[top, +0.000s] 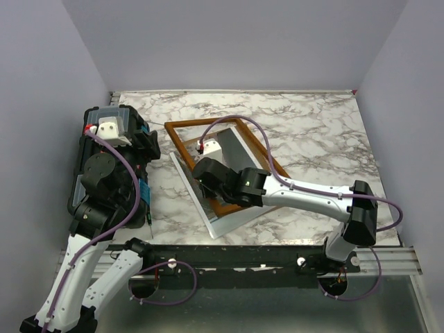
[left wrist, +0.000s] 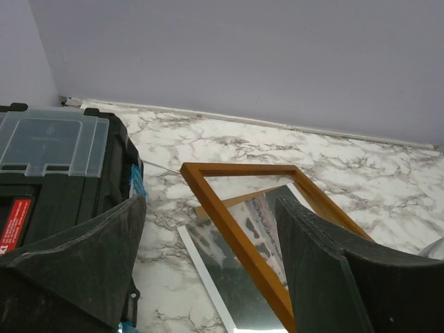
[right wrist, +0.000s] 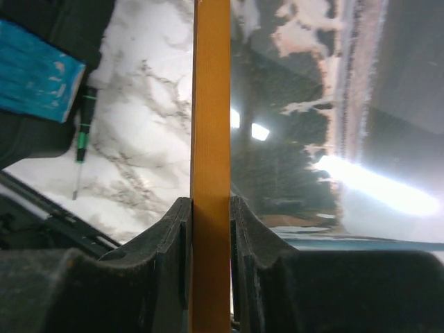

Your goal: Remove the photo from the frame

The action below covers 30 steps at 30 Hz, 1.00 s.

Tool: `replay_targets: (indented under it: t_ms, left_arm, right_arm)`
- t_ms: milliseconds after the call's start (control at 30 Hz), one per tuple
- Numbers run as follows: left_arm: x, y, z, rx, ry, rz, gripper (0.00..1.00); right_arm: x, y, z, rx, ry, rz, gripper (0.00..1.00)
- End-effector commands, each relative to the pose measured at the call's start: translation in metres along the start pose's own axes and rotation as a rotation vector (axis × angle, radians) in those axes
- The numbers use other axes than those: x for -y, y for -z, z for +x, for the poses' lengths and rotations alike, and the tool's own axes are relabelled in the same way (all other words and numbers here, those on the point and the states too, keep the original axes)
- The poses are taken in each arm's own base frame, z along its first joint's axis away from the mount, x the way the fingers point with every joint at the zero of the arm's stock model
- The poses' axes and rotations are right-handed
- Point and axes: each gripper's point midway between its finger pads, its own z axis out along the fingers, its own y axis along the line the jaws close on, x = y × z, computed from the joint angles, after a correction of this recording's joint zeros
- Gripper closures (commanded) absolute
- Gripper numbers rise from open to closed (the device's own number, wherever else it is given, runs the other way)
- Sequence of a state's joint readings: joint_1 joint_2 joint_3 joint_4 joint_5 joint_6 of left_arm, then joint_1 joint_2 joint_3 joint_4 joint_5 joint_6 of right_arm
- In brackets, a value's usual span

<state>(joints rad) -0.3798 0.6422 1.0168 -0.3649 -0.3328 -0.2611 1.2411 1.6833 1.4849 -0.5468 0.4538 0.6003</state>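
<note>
The orange-brown frame is held skewed above the marble table, over the photo, whose pale border sticks out at the near left. My right gripper is shut on the frame's left rail; in the right wrist view both pads press its sides. There the dark, glossy photo fills the space right of the rail. My left gripper hangs open beside the toolbox, apart from the frame and the photo, holding nothing. A thin strip of brown backing board shows inside the frame.
A black toolbox with a clear lid stands at the left, partly under my left arm. A green-handled screwdriver lies near its front corner. Walls close the table at the back and both sides.
</note>
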Motion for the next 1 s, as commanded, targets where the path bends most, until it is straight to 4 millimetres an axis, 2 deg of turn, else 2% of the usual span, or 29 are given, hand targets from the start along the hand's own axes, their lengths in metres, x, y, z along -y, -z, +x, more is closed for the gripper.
replay_targets:
  t_ms: [0, 133, 200, 333, 467, 633, 833, 967]
  left_arm:
    - [-0.003, -0.002, 0.0, 0.008, 0.013, -0.022, 0.24]
    - [-0.003, -0.002, 0.0, 0.01, 0.018, -0.018, 0.24]
    - [-0.003, -0.002, 0.0, 0.01, 0.018, -0.017, 0.24]
    - [0.0, -0.002, 0.001, 0.004, 0.022, -0.007, 0.24]
    - [0.003, -0.002, 0.002, -0.002, 0.031, 0.007, 0.24]
    - [0.007, -0.002, 0.003, -0.008, 0.044, 0.029, 0.24]
    - [0.012, 0.0, 0.004, -0.011, 0.063, 0.056, 0.24]
    - [0.014, 0.0, 0.005, -0.016, 0.064, 0.063, 0.24]
  right_arm:
    - [0.059, 0.025, -0.034, 0.101, 0.045, 0.206, 1.0]
    - [0.108, 0.034, -0.045, 0.129, 0.011, 0.244, 1.0]
    - [0.138, 0.035, -0.041, 0.133, 0.026, 0.28, 1.0]
    - [0.207, 0.028, -0.01, 0.084, 0.061, 0.337, 1.0]
    - [0.27, 0.036, 0.011, 0.066, 0.124, 0.427, 1.0]
    - [0.313, 0.039, 0.02, 0.038, 0.258, 0.435, 1.0]
    - [0.332, 0.012, 0.021, -0.004, 0.351, 0.377, 1.0]
    - [0.339, -0.013, 0.029, -0.036, 0.379, 0.331, 1.0]
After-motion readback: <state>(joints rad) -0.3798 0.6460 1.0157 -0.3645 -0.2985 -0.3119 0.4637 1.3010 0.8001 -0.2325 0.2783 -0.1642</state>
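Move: The right hand already holds the empty frame by its left side, lifted over the photo. The clear marble it is taken to has its middle about 47 cm to the hand's right, 24 cm ahead and 18 cm below. The photo's middle is some 13 cm ahead, 9 cm right and 18 cm down, on the backing board, whose middle is roughly 3 cm farther out and right. From the idle left hand the clear marble is some 62 cm right, 18 cm ahead, 36 cm below. Keeping its pinch on the frame's left side, the right hand sweeps the frame about 30 cm to the right and some 13 cm forward, away from the photo towards the clear marble. It travels almost level at first, then sinks to end roughly 9 cm lower, the wrist rolling nearly 30 degrees so that its left side dips. ##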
